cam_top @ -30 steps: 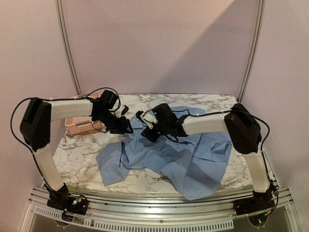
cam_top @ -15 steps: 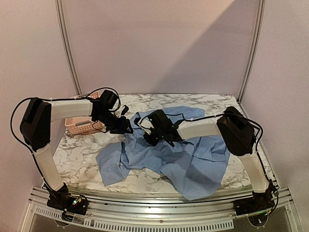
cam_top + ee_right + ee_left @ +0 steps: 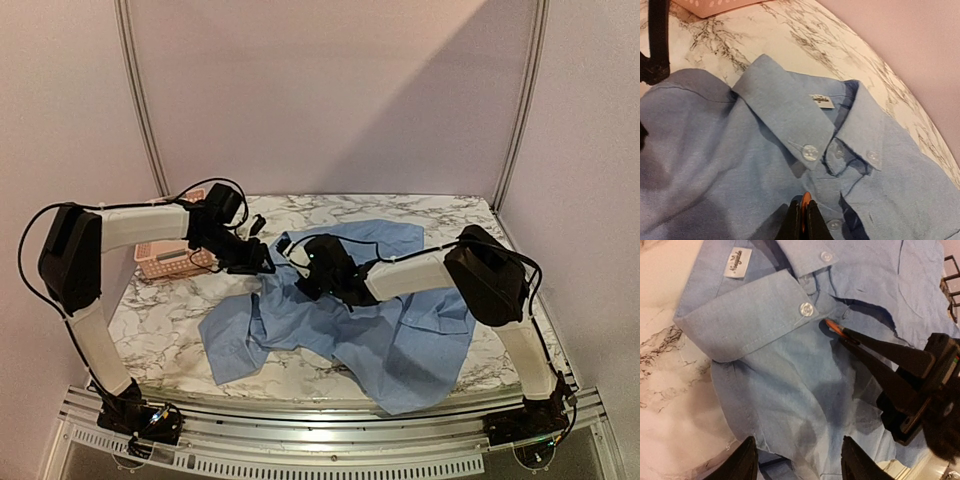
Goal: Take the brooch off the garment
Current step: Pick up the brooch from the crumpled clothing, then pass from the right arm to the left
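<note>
The garment [image 3: 400, 330], a light blue collared shirt, lies spread on the marble table. The brooch [image 3: 805, 199] shows only as a small orange sliver just below the buttoned collar [image 3: 790, 120], beside the placket. My right gripper [image 3: 804, 210] is shut on it, fingertips pressed together against the cloth; whether the brooch is still fastened to the shirt I cannot tell. The left wrist view has the same orange brooch [image 3: 833, 327] at the tips of the right fingers [image 3: 875, 352]. My left gripper [image 3: 802, 462] stands open over the shirt front [image 3: 785, 390], holding nothing, a short way left of the right gripper [image 3: 303, 288].
A pink plastic basket [image 3: 170, 262] sits at the back left of the table [image 3: 160, 320], behind the left arm's wrist. The shirt's lower part hangs over the table's front edge [image 3: 400, 400]. A white neck label [image 3: 736, 262] sits inside the collar.
The right gripper has shifted only slightly by the collar and shut on the orange brooch. The left arm has stayed nearly still, jaws unchanged.
</note>
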You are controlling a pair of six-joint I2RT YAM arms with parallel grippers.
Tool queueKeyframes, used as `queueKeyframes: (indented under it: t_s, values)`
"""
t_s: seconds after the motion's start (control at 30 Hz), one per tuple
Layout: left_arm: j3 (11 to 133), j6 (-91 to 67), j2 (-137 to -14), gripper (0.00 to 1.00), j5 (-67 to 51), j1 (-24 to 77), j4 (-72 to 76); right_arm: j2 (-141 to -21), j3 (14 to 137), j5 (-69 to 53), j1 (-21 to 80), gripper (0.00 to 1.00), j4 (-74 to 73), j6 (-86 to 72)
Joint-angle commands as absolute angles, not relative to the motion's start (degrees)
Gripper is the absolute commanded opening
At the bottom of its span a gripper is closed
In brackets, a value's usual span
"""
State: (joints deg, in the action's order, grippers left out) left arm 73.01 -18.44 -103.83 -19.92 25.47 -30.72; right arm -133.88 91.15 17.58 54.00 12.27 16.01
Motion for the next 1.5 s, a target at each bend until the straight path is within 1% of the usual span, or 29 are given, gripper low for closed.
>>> queueKeyframes:
  t_s: [0.0, 0.17, 0.3, 0.57, 0.97, 1.13, 1.37, 1.47]
  values:
    - [72.60, -17.84, -101.23, 0.57, -19.50, 24.87, -29.91, -131.74, 88.16, 20.69, 53.80, 0.01, 13.88, 12.53]
    - [71.83, -17.44, -100.00, 0.57, -21.85, 24.88, -28.18, -130.60, 87.63, 15.20, 53.65, 0.00, 13.44, 9.08]
    - [70.63, -17.13, -97.82, 0.58, -24.66, 24.92, -25.34, -128.02, 84.91, 10.43, 52.74, 0.00, 14.97, 3.98]
    - [68.36, -17.83, -96.64, 0.65, -30.62, 24.90, -20.21, -119.64, 77.04, -3.30, 49.49, 0.00, 22.50, -10.23]
    - [66.06, -18.47, -97.53, 0.74, -38.29, 26.26, -13.85, -115.01, 70.50, -13.71, 48.86, 0.00, 32.98, -21.01]
    - [65.47, -19.64, -99.03, 0.75, -40.25, 26.41, -11.75, -114.05, 66.37, -18.37, 47.64, 0.00, 41.16, -27.74]
    - [65.21, -20.58, -100.64, 0.77, -41.95, 26.42, -10.11, -113.83, 65.08, -19.60, 47.60, 0.00, 45.70, -31.60]
    - [64.85, -21.72, -101.41, 0.78, -44.63, 26.45, -8.48, -113.50, 64.52, -19.72, 47.46, 0.00, 47.37, -32.59]
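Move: The brooch is already between my right fingertips, about 1 cm ahead of their midpoint. A collar button lies some 3 cm ahead of my right hand and 2 cm lower; the neck label lies about 9 cm ahead, 1 cm to the right and 3 cm lower. From my open left hand, the brooch is roughly 8 cm to the right, 1 cm ahead and 3 cm lower. Keeping the brooch pinched by its edge, my right hand lifts it about 10 cm and draws it back some 6 cm, away from the collar, rolling until the fingers point left and nearly level. My left hand rises, then comes right towards the brooch, about 5 cm each way, opening wider as its fingers swing up and to the right. ##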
